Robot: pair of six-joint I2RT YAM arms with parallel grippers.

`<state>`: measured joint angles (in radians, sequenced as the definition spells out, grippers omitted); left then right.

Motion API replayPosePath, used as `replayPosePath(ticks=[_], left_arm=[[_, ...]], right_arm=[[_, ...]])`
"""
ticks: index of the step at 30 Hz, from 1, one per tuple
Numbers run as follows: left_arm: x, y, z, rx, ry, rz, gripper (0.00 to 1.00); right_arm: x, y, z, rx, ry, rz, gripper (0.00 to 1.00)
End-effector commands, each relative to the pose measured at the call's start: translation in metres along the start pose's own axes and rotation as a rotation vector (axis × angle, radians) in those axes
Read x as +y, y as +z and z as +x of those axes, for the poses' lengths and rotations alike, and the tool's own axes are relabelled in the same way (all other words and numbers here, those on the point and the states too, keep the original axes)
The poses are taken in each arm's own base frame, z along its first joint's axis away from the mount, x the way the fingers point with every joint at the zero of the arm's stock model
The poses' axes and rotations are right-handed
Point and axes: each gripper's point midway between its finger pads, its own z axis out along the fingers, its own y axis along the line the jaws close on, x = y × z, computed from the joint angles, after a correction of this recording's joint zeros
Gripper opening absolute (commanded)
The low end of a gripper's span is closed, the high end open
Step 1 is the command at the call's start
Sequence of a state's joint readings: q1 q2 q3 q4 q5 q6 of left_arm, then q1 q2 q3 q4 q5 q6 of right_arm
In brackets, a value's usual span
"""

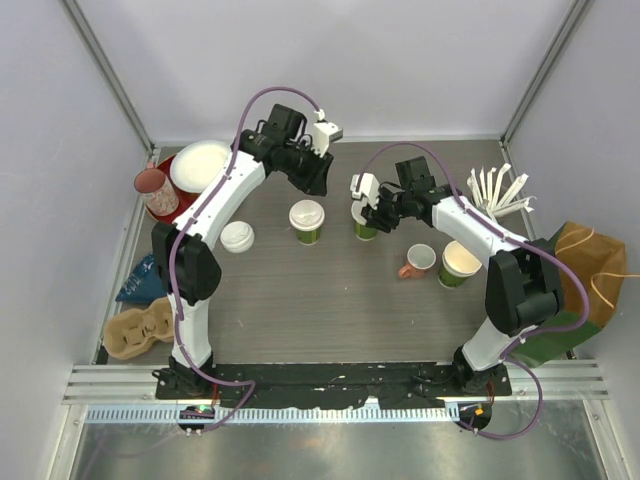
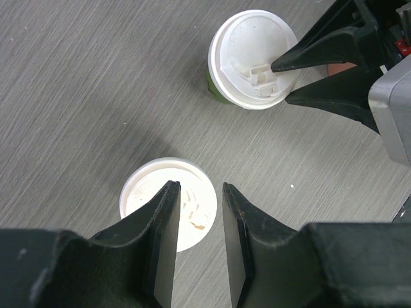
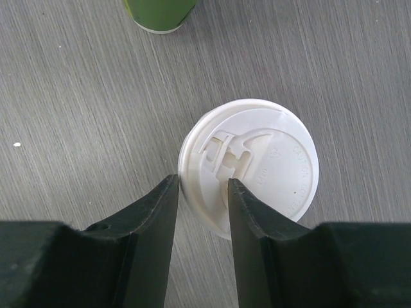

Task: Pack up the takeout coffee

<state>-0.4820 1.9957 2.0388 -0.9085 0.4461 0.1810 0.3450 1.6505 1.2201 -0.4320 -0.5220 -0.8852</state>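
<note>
Two takeout coffee cups stand at mid-table, green with white lids. My right gripper (image 1: 367, 213) (image 3: 203, 179) hangs over the right one (image 1: 366, 229) (image 3: 257, 163). Its fingers are apart and straddle the lid's near-right rim, one outside it and one over the top. The left wrist view shows those black fingertips (image 2: 277, 65) at that lid (image 2: 247, 58). The left cup (image 1: 307, 221) (image 2: 144, 192) stands below my left gripper (image 1: 318, 182) (image 2: 200, 186), which hovers above it, open, with nothing between its fingers. A green cup wall (image 3: 160, 14) shows at the top edge of the right wrist view.
A loose white lid (image 1: 237, 236) lies left of the cups. A pink-handled mug (image 1: 419, 260) and a lidless green cup (image 1: 460, 263) stand to the right. A plate (image 1: 201, 165), a pink tumbler (image 1: 152, 188), a cardboard carrier (image 1: 140, 330), cutlery (image 1: 497, 190) and a paper bag (image 1: 590, 265) line the sides.
</note>
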Motion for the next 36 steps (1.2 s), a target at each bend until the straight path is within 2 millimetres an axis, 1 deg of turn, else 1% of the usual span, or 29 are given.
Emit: replayPosePath(ticks=[1, 3, 6, 7, 8, 10, 12, 13, 14, 15, 16, 17, 18, 19, 20, 21, 22, 23, 24, 25, 26, 27, 28, 30, 31, 33, 34, 35, 36], left_arm=[[-0.009, -0.024, -0.017, -0.059, 0.039, 0.012, 0.36], [-0.008, -0.025, -0.016, -0.060, 0.037, 0.010, 0.36], [-0.007, -0.028, -0.018, -0.065, 0.040, 0.008, 0.36], [-0.008, -0.029, -0.020, -0.068, 0.042, 0.012, 0.36], [-0.008, -0.030, -0.021, -0.070, 0.042, 0.011, 0.36], [-0.009, -0.032, -0.022, -0.073, 0.043, 0.013, 0.36], [-0.009, -0.034, -0.021, -0.074, 0.046, 0.011, 0.37], [-0.009, -0.034, -0.020, -0.070, 0.048, 0.012, 0.37], [-0.008, -0.037, -0.020, -0.070, 0.047, 0.010, 0.37], [-0.008, -0.037, -0.019, -0.069, 0.048, 0.009, 0.38], [-0.008, -0.037, -0.017, -0.064, 0.047, 0.010, 0.38], [-0.008, -0.041, -0.017, -0.064, 0.046, 0.006, 0.38], [-0.006, -0.043, -0.017, -0.068, 0.044, 0.003, 0.38], [-0.006, -0.044, -0.013, -0.063, 0.041, 0.001, 0.39], [-0.004, -0.049, -0.013, -0.069, 0.041, -0.008, 0.39], [-0.002, -0.052, -0.012, -0.072, 0.040, -0.015, 0.40], [-0.003, -0.052, -0.007, -0.065, 0.041, -0.013, 0.40], [-0.001, -0.054, -0.005, -0.064, 0.040, -0.017, 0.40], [-0.002, -0.060, -0.007, -0.077, 0.047, -0.025, 0.40], [-0.002, -0.059, 0.001, -0.063, 0.043, -0.023, 0.40], [-0.002, -0.061, 0.002, -0.065, 0.043, -0.024, 0.40], [-0.001, -0.062, 0.003, -0.066, 0.048, -0.029, 0.40], [-0.003, -0.064, 0.007, -0.063, 0.045, -0.027, 0.40], [-0.004, -0.067, 0.011, -0.059, 0.039, -0.028, 0.41], [-0.007, -0.070, 0.014, -0.060, 0.034, -0.023, 0.40], [-0.010, -0.072, 0.017, -0.067, 0.036, -0.015, 0.41], [-0.013, -0.072, 0.018, -0.079, 0.033, 0.000, 0.41], [-0.016, -0.073, 0.018, -0.086, 0.024, 0.010, 0.41], [-0.019, -0.073, 0.019, -0.089, 0.010, 0.021, 0.41]], right_arm=[[-0.005, -0.001, -0.003, 0.004, 0.020, 0.021, 0.44], [-0.009, -0.009, -0.017, -0.023, 0.020, 0.044, 0.45], [-0.020, -0.026, -0.045, -0.085, 0.041, 0.094, 0.54], [-0.026, -0.032, -0.055, -0.108, 0.054, 0.116, 0.58], [-0.032, -0.037, -0.062, -0.128, 0.063, 0.143, 0.59], [-0.038, -0.049, -0.081, -0.174, 0.097, 0.172, 0.64], [-0.043, -0.058, -0.095, -0.214, 0.121, 0.193, 0.66], [-0.044, -0.067, -0.106, -0.241, 0.148, 0.207, 0.74], [-0.048, -0.073, -0.113, -0.269, 0.173, 0.227, 0.74], [-0.055, -0.080, -0.117, -0.275, 0.209, 0.273, 0.74], [-0.064, -0.096, -0.129, -0.304, 0.241, 0.330, 0.75], [-0.068, -0.104, -0.134, -0.325, 0.366, 0.365, 0.75], [-0.083, -0.118, -0.126, -0.289, 0.440, 0.481, 0.75], [-0.093, -0.140, -0.136, -0.304, 0.490, 0.555, 0.75], [-0.093, -0.152, -0.124, -0.255, 0.608, 0.619, 0.75], [-0.105, -0.175, -0.107, -0.196, 0.684, 0.782, 0.75], [-0.112, -0.199, -0.105, -0.185, 0.729, 0.879, 0.75], [-0.104, -0.214, -0.092, -0.123, 0.769, 0.930, 0.75], [-0.102, -0.227, -0.086, -0.118, 0.831, 0.988, 0.75], [-0.104, -0.252, -0.074, -0.085, 0.868, 1.113, 0.75], [-0.093, -0.268, -0.062, -0.040, 0.908, 1.155, 0.75], [-0.089, -0.279, -0.053, -0.030, 0.957, 1.207, 0.75], [-0.081, -0.295, -0.033, 0.035, 0.993, 1.261, 0.75], [-0.070, -0.315, -0.018, 0.044, 1.052, 1.307, 0.75], [-0.063, -0.328, 0.003, 0.101, 1.091, 1.347, 0.74], [-0.054, -0.349, 0.025, 0.173, 1.116, 1.435, 0.72], [-0.044, -0.361, 0.042, 0.267, 1.131, 1.494, 0.71], [-0.039, -0.370, 0.052, 0.327, 1.136, 1.539, 0.70], [-0.036, -0.375, 0.058, 0.361, 1.143, 1.554, 0.70]])
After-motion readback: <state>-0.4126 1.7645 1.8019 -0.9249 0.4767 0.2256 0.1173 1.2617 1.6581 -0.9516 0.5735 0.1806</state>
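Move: Beside the right lidded cup, the right hand has its fingers at the lid, the cup's middle some 2 cm ahead, 1 cm left and 5 cm down. From this hand the straws stand about 25 cm right and 2 cm ahead at similar height, the mug 10 cm right and 8 cm back, the open cup 20 cm right and 9 cm back. For the left hand, the straws lie roughly 39 cm right, level fore and aft and 9 cm lower. Coming free of the lid's rim, the right hand opens its fingers wide and rises about 24 cm, edging forward, then swings some 25 cm right and back over the open cup's side towards a place high above the straws, turning about 100 degrees clockwise. The left hand, empty and part open, later draws about 5 cm left and 4 cm back, climbing slightly. ##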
